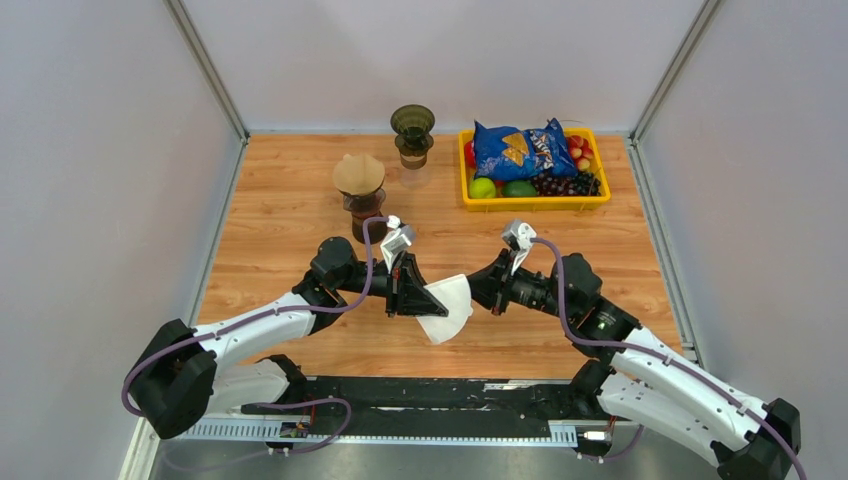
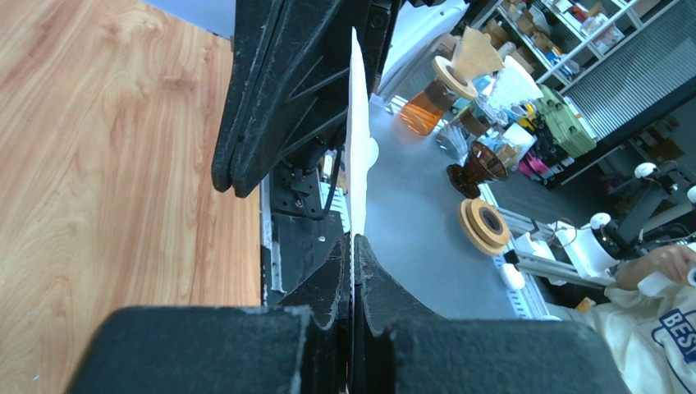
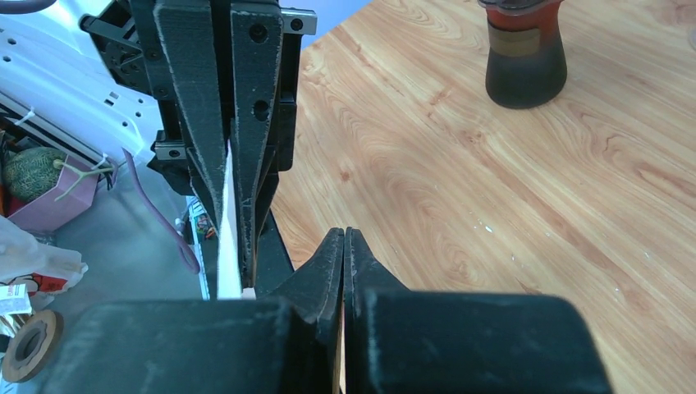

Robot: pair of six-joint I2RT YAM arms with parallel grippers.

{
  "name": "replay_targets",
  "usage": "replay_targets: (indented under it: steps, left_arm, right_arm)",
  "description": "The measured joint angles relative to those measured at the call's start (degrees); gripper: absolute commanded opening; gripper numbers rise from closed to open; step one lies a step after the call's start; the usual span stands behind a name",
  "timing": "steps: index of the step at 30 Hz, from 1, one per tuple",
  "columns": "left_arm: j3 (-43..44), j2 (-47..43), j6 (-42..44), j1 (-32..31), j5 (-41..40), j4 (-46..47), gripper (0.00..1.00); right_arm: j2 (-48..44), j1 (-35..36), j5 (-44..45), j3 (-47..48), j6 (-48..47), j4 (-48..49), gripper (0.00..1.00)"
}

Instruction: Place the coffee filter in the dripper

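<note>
A white coffee filter (image 1: pixel 450 310) hangs over the front middle of the table, pinched flat by my left gripper (image 1: pixel 425 297), which is shut on its left side. The left wrist view shows it edge-on as a thin white sheet (image 2: pixel 357 139) running up from the jaws of the left gripper (image 2: pixel 353 246). My right gripper (image 1: pixel 478 285) is at the filter's right side with its jaws shut. From the right wrist, the right gripper (image 3: pixel 344 238) holds nothing and the filter (image 3: pixel 231 238) passes to its left. An empty dark dripper (image 1: pixel 412 125) stands at the back.
A second dripper lined with brown paper (image 1: pixel 358 175) sits on a dark carafe (image 1: pixel 362 215) behind the left gripper; the carafe (image 3: pixel 525 53) also shows from the right wrist. A yellow basket (image 1: pixel 535 204) with a blue chips bag and fruit stands at the back right.
</note>
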Motion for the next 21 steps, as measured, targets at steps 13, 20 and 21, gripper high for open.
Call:
replay_targets:
  steps: [13, 20, 21]
  left_arm:
    - [1.99, -0.52, 0.55, -0.04, -6.71, -4.98, 0.00]
    - [2.32, -3.41, 3.39, -0.02, -12.26, -10.99, 0.00]
    - [2.43, -3.52, 3.63, -0.04, -12.48, -11.45, 0.00]
  right_arm:
    - [-6.34, 0.00, 3.63, 0.00, -2.19, -7.30, 0.50]
    - [-13.00, 0.00, 8.22, 0.00, -2.82, -11.78, 0.56]
    - [-13.18, 0.00, 8.41, 0.00, -2.89, -11.98, 0.57]
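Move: The coffee filter, its middle only about 2 cm to the right of the left hand's point, is already pinched in that hand and level with it. From the shut right fingers, the filter's middle lies some 5 cm left and 4 cm back, at about the same height. From the left hand, the dripper with the brown filter stands roughly 28 cm ahead and 18 cm left, the green dripper about 40 cm ahead and 8 cm left, both some 8 cm lower. Rightward, away from the edge of the coffee filter, the right hand backs off about 4 cm, opening its shut fingers to roughly half and turning slightly clockwise while ending a touch higher. Meanwhile the left hand keeps its pinch on the filter, carries it forward some 3 cm and turns about 15 degrees counter-clockwise. ##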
